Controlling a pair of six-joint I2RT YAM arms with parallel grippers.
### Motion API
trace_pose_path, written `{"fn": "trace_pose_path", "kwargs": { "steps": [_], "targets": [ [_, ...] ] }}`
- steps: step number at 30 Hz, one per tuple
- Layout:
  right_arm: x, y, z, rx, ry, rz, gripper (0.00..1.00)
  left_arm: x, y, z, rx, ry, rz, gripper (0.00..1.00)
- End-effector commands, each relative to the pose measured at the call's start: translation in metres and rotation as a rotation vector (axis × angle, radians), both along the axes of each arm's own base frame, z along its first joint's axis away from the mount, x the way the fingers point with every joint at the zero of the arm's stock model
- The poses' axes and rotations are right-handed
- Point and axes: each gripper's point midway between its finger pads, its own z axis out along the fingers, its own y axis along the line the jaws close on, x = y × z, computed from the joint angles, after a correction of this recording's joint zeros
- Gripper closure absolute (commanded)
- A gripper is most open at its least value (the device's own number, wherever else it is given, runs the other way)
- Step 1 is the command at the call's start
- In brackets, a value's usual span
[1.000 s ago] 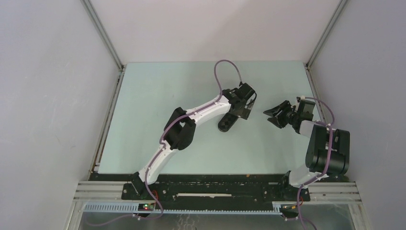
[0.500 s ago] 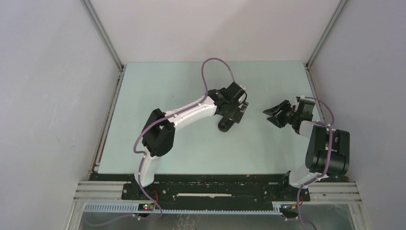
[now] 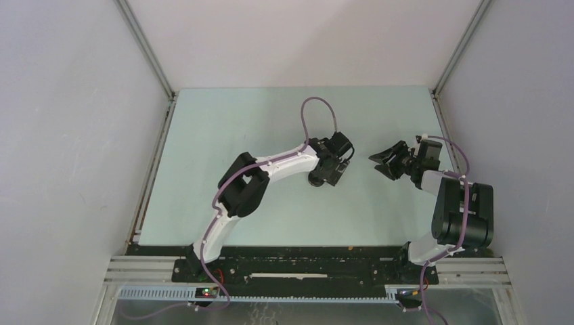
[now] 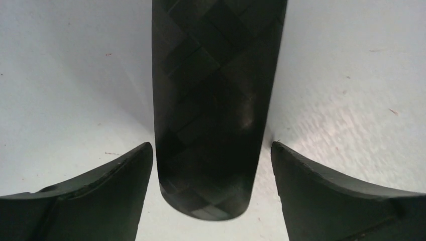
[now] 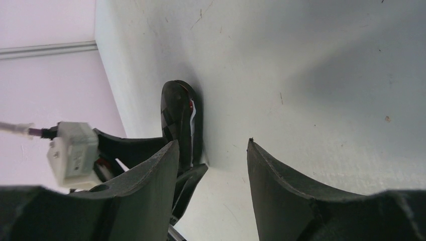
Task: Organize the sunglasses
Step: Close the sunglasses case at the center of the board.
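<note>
A closed black case with a woven pattern (image 4: 211, 110) lies on the pale table, and only its near tip (image 3: 315, 180) shows from above. My left gripper (image 4: 211, 148) straddles its rounded end, open, with a thin gap between each finger and the case. From above, the left gripper (image 3: 330, 169) sits over the case. To the right, my right gripper (image 3: 379, 166) hovers open with nothing between its fingers (image 5: 213, 143). Its camera sees the case (image 5: 180, 118) edge-on, with a red-and-white sliver at the seam. The sunglasses are out of view.
The pale green table (image 3: 223, 135) is fenced by grey walls with metal rails at the left (image 3: 154, 162) and right (image 3: 440, 122). A purple cable (image 3: 318, 112) loops above the left wrist. The right arm's base (image 3: 382, 270) stands at the near right.
My left arm has swung back toward me and come down, bringing its gripper round the case's end. The right gripper has edged slightly left.
</note>
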Motion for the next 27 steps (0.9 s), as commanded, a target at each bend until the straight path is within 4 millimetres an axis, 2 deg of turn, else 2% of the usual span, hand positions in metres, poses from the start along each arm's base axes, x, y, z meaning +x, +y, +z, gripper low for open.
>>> {"fn": "trace_pose_path", "kwargs": {
  "steps": [1,3,7,10,11,12,14,15,17,18,22,25,27],
  "targets": [
    [0.002,0.004,0.016,0.002,-0.053,0.012,0.39,0.018,-0.010,0.017,0.041,-0.119,-0.009,0.14],
    [0.002,0.004,0.017,0.004,-0.055,0.012,0.39,0.018,-0.011,0.013,0.063,-0.126,-0.012,0.22],
    [0.002,0.004,0.017,0.003,-0.055,0.012,0.39,0.017,-0.008,0.014,0.084,-0.145,-0.004,0.47],
    [0.002,0.004,0.016,0.004,-0.051,0.012,0.39,0.019,-0.005,0.021,0.089,-0.176,0.010,0.55],
    [0.002,0.005,0.015,0.004,-0.051,0.014,0.40,0.019,-0.005,0.026,0.086,-0.189,0.014,0.53],
    [0.002,0.005,0.015,0.004,-0.051,0.015,0.40,0.019,-0.005,0.031,0.079,-0.197,0.015,0.43],
    [0.001,0.005,0.014,0.004,-0.048,0.016,0.40,0.020,-0.005,0.044,0.067,-0.219,0.029,0.14],
    [0.001,0.005,0.014,0.004,-0.047,0.017,0.40,0.019,-0.005,0.050,0.062,-0.229,0.032,0.06],
    [0.001,0.006,0.013,0.003,-0.047,0.019,0.40,0.016,-0.004,0.066,0.045,-0.257,0.043,0.03],
    [0.001,0.006,0.013,0.003,-0.046,0.019,0.40,0.014,-0.003,0.074,0.029,-0.269,0.051,0.05],
    [0.001,0.006,0.011,0.003,-0.042,0.022,0.40,0.004,-0.009,0.093,-0.080,-0.280,0.057,0.25],
    [0.002,0.008,0.011,0.008,-0.042,0.024,0.40,0.001,-0.014,0.095,-0.119,-0.266,0.057,0.43],
    [0.002,0.008,0.012,0.007,-0.044,0.026,0.40,0.000,-0.018,0.094,-0.133,-0.255,0.051,0.52]
  ]
}}
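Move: The closed sunglasses case lies between and ahead of the left hand's open fingers, which straddle its near end; its middle is about 4 cm ahead, 2 cm to the right and roughly 1 cm below the hand point, with the case running forward and right. No other loose thing stands near. From the idle right hand the case's middle lies some 14 cm left, about 1 cm ahead and 5 cm lower. Staying low, the left hand eases about 1 cm forward while its fingers close in to roughly two thirds on the sides of the sunglasses case's near end, seeming to squeeze it, then open wide again. It then rises about 6 cm, almost straight up and clear of the case, the fingertips having swung some 10 degrees forward and the fingers drawing in to about half open in the air. ##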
